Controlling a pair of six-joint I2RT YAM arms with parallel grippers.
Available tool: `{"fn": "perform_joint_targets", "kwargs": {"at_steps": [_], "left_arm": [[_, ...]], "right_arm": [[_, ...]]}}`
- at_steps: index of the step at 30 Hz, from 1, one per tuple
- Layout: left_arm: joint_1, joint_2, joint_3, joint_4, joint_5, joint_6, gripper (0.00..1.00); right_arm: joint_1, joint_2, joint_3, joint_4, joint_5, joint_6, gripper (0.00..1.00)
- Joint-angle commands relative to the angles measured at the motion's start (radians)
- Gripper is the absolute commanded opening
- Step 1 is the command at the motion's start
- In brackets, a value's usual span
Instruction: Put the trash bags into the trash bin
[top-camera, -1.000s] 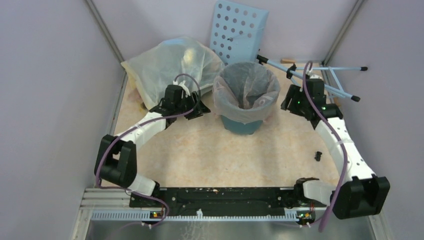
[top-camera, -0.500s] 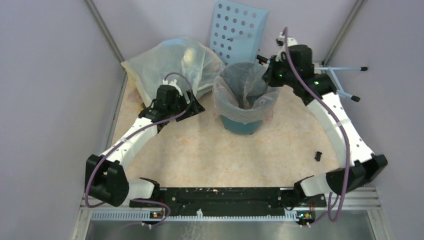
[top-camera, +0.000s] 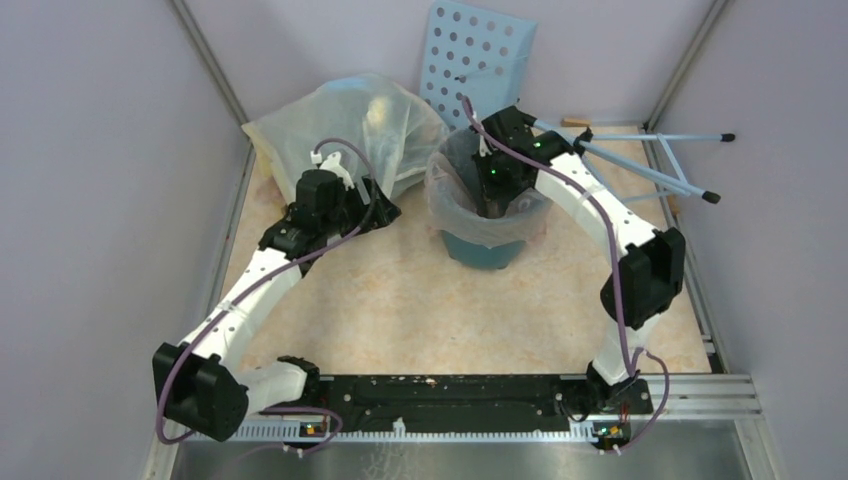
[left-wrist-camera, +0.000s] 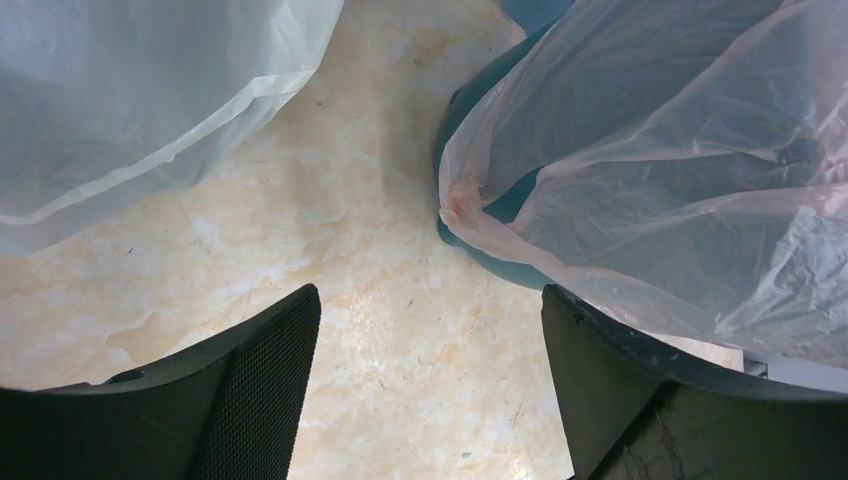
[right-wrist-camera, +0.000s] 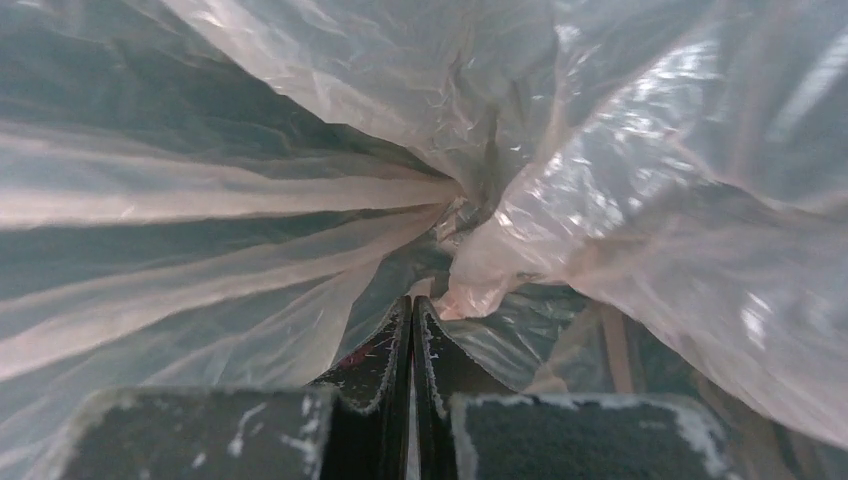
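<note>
The teal trash bin (top-camera: 490, 250) stands at mid-table with the pale-pink trash bag (top-camera: 468, 222) lining it and draped over its rim. My right gripper (top-camera: 497, 203) reaches down inside the bin. In the right wrist view it (right-wrist-camera: 412, 303) is shut, with nothing seen between the jaws, and its tips sit just short of a bunched fold of the bag (right-wrist-camera: 485, 270). My left gripper (top-camera: 380, 213) hovers left of the bin, open and empty. The left wrist view shows its fingers (left-wrist-camera: 255, 385) apart over bare table, with the bin (left-wrist-camera: 500, 205) and bag (left-wrist-camera: 680, 150) at upper right.
A large yellowish-clear sack (top-camera: 340, 135) bulges at the back left, right behind my left gripper; it also shows in the left wrist view (left-wrist-camera: 130, 90). A light-blue panel with holes (top-camera: 480, 55) leans on the back wall. Blue-grey rods (top-camera: 650, 165) lie at the back right.
My right arm has swung in from the bin's right side, over the rim and down into the lined bin. My left arm has stretched a little farther back and left.
</note>
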Motion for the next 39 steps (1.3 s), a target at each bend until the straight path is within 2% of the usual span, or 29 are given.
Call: {"fn": "perform_joint_targets", "kwargs": {"at_steps": [1, 8, 13, 24, 39], "left_arm": [[0.003, -0.037, 0.022, 0.037, 0.009, 0.048, 0.86], [0.004, 0.000, 0.038, 0.047, 0.065, 0.072, 0.86], [0.003, 0.033, 0.046, 0.067, 0.109, 0.085, 0.86], [0.009, 0.117, 0.086, 0.082, 0.177, 0.096, 0.86], [0.018, 0.120, 0.079, 0.095, 0.207, 0.114, 0.86]], "right_arm": [[0.023, 0.045, 0.013, -0.018, 0.008, -0.004, 0.00], [0.024, -0.011, -0.178, 0.104, 0.008, 0.037, 0.00], [0.024, 0.013, -0.238, 0.117, -0.003, 0.035, 0.00], [0.024, 0.141, -0.254, 0.083, -0.031, 0.038, 0.00], [0.023, 0.274, -0.294, 0.067, -0.152, 0.071, 0.00]]}}
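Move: My closed right hand is already inside the pink bag's mouth, with the bottom of that bag about 20 cm below me, some 2 cm back and level sideways. The big pale bag lies roughly 13 cm ahead and 28 cm to the left, 10 cm lower. The blue perforated board stands about 21 cm ahead and 2 cm left. From my left hand, the pink bag's bottom is some 3 cm ahead, 20 cm right and 21 cm below. I plunge my shut right hand down into the lined bin, about 17 cm in all, easing midway and then sinking on, with the fingertips pushing the bag film towards the bin's floor. I draw back some 5 cm as the wrist tips the fingers closer to straight down. My open left hand edges 3 cm right towards the bin, turning slightly clockwise. ##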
